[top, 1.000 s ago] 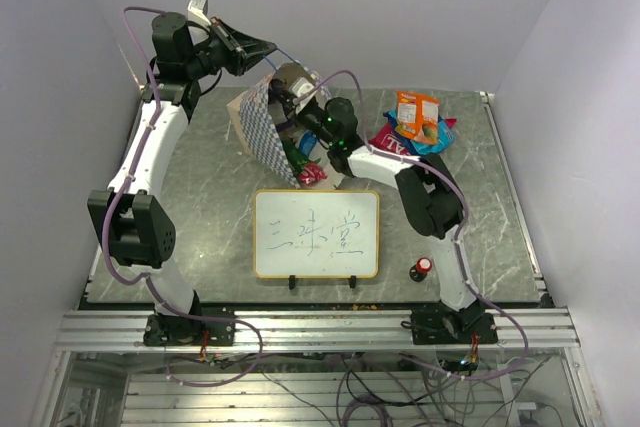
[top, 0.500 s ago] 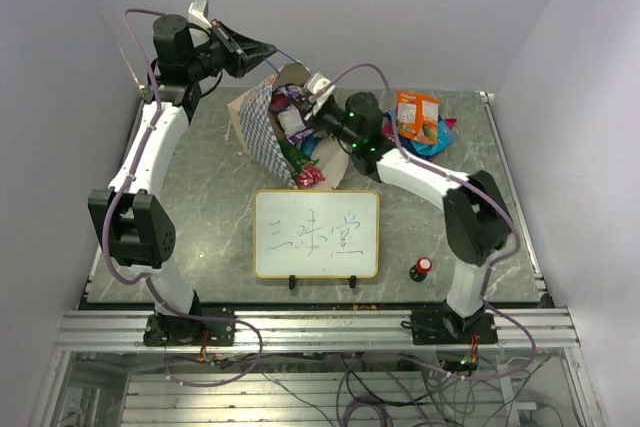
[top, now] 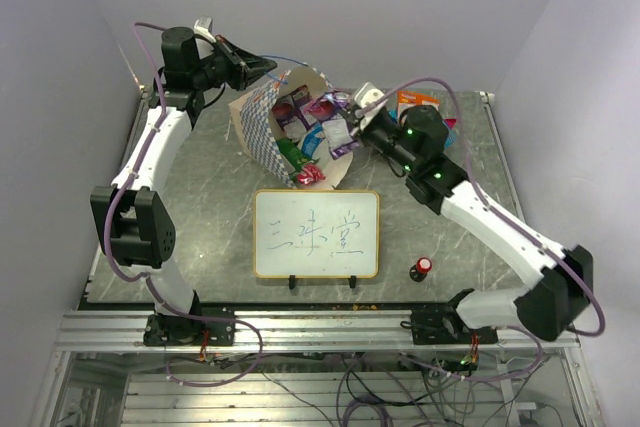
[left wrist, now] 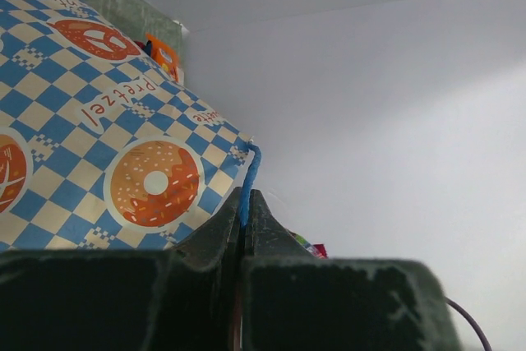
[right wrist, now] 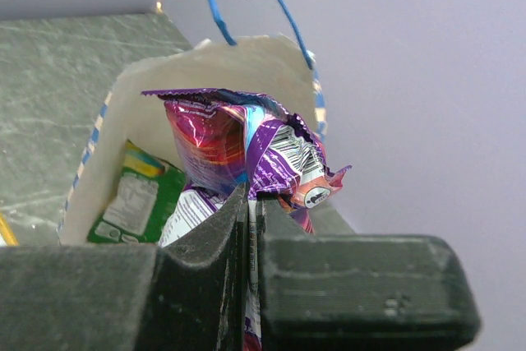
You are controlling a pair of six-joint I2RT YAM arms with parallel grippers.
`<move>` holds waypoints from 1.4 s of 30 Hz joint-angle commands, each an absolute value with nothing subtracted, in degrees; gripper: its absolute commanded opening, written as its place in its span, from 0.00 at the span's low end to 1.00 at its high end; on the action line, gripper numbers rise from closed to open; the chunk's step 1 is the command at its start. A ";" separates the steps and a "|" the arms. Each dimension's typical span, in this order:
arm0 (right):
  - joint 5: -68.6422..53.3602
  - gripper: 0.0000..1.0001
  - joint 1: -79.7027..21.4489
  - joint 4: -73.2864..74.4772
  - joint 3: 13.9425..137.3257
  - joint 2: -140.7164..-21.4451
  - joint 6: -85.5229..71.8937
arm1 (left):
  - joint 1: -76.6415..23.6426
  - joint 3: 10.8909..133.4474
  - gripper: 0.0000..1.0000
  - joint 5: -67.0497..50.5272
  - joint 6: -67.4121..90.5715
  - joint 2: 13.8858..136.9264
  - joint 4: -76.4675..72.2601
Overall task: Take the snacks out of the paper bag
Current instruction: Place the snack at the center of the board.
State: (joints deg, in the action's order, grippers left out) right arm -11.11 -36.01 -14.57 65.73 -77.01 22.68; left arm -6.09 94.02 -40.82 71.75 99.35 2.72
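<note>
The paper bag (top: 262, 129) lies tilted with its mouth facing right, and its checkered side (left wrist: 107, 145) fills the left part of the left wrist view. My left gripper (top: 257, 65) (left wrist: 246, 196) is shut on the bag's blue cord handle (left wrist: 250, 172), holding the mouth up. My right gripper (top: 347, 130) (right wrist: 251, 196) is shut on a purple foil snack packet (right wrist: 267, 144) just outside the mouth. A green packet (right wrist: 136, 196) and other snacks (top: 298, 113) stay inside, and a red one (top: 311, 176) lies at the mouth's lower lip. More packets, orange (top: 412, 101) on top, lie behind the right arm.
A framed whiteboard (top: 316, 234) stands in front of the bag. A small red-capped black knob (top: 422, 268) sits near the right front. The right arm stretches diagonally across the table's right half. Walls close in at the back and both sides.
My right gripper has pulled back out of the bag to the right, bringing the purple packet with it. The left gripper keeps hold of the handle, and the bag mouth has opened wider.
</note>
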 commanded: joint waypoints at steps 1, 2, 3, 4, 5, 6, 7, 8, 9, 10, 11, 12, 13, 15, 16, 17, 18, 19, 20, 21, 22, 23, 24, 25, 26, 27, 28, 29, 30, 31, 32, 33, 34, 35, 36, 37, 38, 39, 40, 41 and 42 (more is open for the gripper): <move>-1.67 0.00 -34.85 -5.90 66.77 -69.27 25.50 | -5.45 95.41 0.07 -39.70 70.10 98.66 3.40; 1.45 0.00 -34.07 -4.80 66.90 -68.47 24.75 | -5.45 95.23 0.07 -39.66 70.18 98.78 3.31; 5.75 0.00 -32.88 -4.41 66.57 -67.60 23.20 | -5.45 95.19 0.07 -39.78 70.15 98.79 3.52; 10.13 0.00 -31.14 -4.95 65.82 -66.85 20.28 | -5.45 95.23 0.07 -39.80 69.98 98.83 3.75; 14.11 0.00 -29.14 -5.49 65.04 -66.12 16.43 | -5.45 95.38 0.07 -39.87 69.72 98.79 4.28; 17.33 0.00 -25.29 -5.11 64.67 -65.62 11.73 | -5.45 95.63 0.07 -39.90 69.15 98.79 5.03; 19.25 0.00 -21.18 -3.50 64.73 -65.42 6.00 | -5.45 95.87 0.07 -39.86 68.61 98.79 5.92; 19.90 0.00 -15.69 -1.29 64.96 -65.48 1.09 | -5.45 96.01 0.07 -39.86 67.85 98.81 6.70; 19.43 0.00 -11.98 1.20 65.11 -65.86 -3.65 | -5.45 95.99 0.07 -39.96 67.59 98.74 7.10; 18.57 0.00 -8.36 3.30 64.88 -66.53 -7.27 | -5.45 95.91 0.07 -40.09 67.48 98.67 7.44; 17.64 0.00 -5.25 5.74 64.74 -67.50 -10.31 | -5.45 95.83 0.07 -40.22 67.45 98.62 7.59; 16.45 0.00 -2.70 8.24 64.72 -68.63 -13.29 | -5.45 95.80 0.07 -40.39 67.41 98.63 7.78; 15.71 0.00 -0.67 10.92 64.18 -69.94 -15.55 | -5.45 95.88 0.07 -40.56 67.29 98.74 7.93; 13.09 0.00 2.38 12.94 62.63 -72.15 -18.33 | -5.45 96.29 0.07 -40.67 66.93 98.86 8.51; 10.78 0.00 4.09 13.08 61.65 -73.16 -19.68 | -5.45 96.50 0.07 -40.77 66.75 98.89 8.73; 8.70 0.00 5.78 12.91 60.41 -73.93 -22.05 | -5.45 96.69 0.07 -40.74 66.59 98.93 8.71; 7.33 0.00 7.39 12.65 59.09 -74.86 -23.51 | -5.45 96.82 0.07 -40.92 66.42 99.03 8.68; 6.15 0.00 8.86 11.90 57.93 -75.29 -25.86 | -5.49 96.99 0.07 -41.10 66.38 99.16 8.41; 5.04 0.00 10.26 10.70 55.42 -75.70 -27.10 | -5.53 97.10 0.07 -41.20 66.28 99.19 8.17; 3.92 0.00 11.33 9.17 53.84 -76.39 -27.64 | -5.56 97.14 0.07 -41.26 66.19 99.14 7.94; 3.46 0.00 12.10 7.92 52.30 -77.14 -27.77 | -5.54 97.12 0.07 -41.38 66.11 99.06 7.58; 3.08 0.00 12.76 6.65 50.82 -78.23 -27.83 | -5.58 97.05 0.07 -41.55 66.10 98.99 7.30; 1.77 0.00 13.97 5.05 49.53 -79.34 -28.04 | -5.66 96.85 0.07 -41.64 66.20 98.89 6.99; -0.05 0.00 14.93 2.84 48.02 -80.22 -28.32 | -5.86 96.63 0.07 -41.78 66.37 98.71 6.60; -2.70 0.00 15.57 0.48 46.65 -81.16 -28.71 | -6.12 96.39 0.07 -41.95 66.44 98.59 6.35; -4.14 0.00 15.85 -1.69 45.69 -82.19 -29.04 | -6.41 96.29 0.07 -42.00 66.26 98.53 6.37; -5.15 0.00 16.02 -3.30 45.14 -83.36 -29.34 | -6.76 96.14 0.07 -41.93 66.07 98.45 6.53; -5.85 0.00 16.27 -4.42 44.89 -84.65 -29.66 | -7.10 95.90 0.07 -41.93 65.78 98.37 6.55; -6.22 0.00 16.57 -5.16 44.90 -85.77 -30.03 | -7.45 95.63 0.07 -41.93 65.60 98.34 6.55; -6.28 0.00 17.00 -5.60 45.02 -86.83 -30.41 | -7.73 95.31 0.07 -41.93 65.30 98.13 6.71; -5.89 0.00 17.50 -5.67 45.33 -87.75 -30.86 | -7.95 95.12 0.07 -41.86 64.76 97.85 6.99; -5.48 0.00 18.04 -5.50 45.63 -88.47 -31.32 | -8.18 95.05 0.07 -41.84 64.06 97.57 7.63; -5.24 0.00 18.60 -5.06 46.09 -89.05 -31.84 | -8.36 95.14 0.07 -41.57 63.02 97.30 8.49; -5.48 0.06 19.09 -4.71 46.41 -89.62 -32.30 | -8.47 95.18 0.07 -41.35 61.87 96.89 9.55; -6.19 0.12 19.42 -4.36 46.78 -90.23 -32.31 | -8.71 95.18 0.07 -41.05 60.85 96.60 10.65; -7.01 0.18 19.64 -3.37 47.27 -90.78 -32.03 | -8.92 95.00 0.07 -40.78 59.98 96.31 11.59; -7.16 0.27 19.75 -1.86 47.88 -91.20 -31.81 | -9.15 94.68 0.07 -40.55 59.39 95.86 12.32; -7.04 0.33 19.84 -0.42 48.22 -90.96 -31.34 | -9.33 94.20 0.07 -40.48 59.11 95.65 12.39; -6.68 0.39 19.93 0.64 48.32 -90.26 -30.88 | -9.46 93.77 0.07 -40.56 58.95 95.31 12.44; -6.12 0.46 20.03 1.61 48.34 -89.10 -30.36 | -9.61 93.44 0.07 -40.59 58.80 95.15 12.53; -4.80 0.54 20.04 2.62 48.38 -87.72 -29.61 | -9.85 93.19 0.07 -40.42 58.36 94.97 12.86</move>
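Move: The held purple snack is bound for a clear patch of table about 35 cm to the right hand's right, 1 cm ahead and 34 cm below. From that patch, the snack pile lies some 16 cm farther out and 12 cm left, the red-capped bottle about 22 cm nearer and 10 cm left. The paper bag's middle is roughly 8 cm ahead of the right hand, 12 cm left and 22 cm below. From the left hand the patch lies about 58 cm right, 9 cm back and 36 cm below. Swing the right gripper, still pinching the purple snack, about 38 cm right away from the bag mouth, then lower it some 30 cm to the table in front of the snack pile, turning clockwise and tipping the fingers steeply down on the way. Open the fingers partway there. Keep the left gripper on the blue handle, easing slightly down, then back and right. ##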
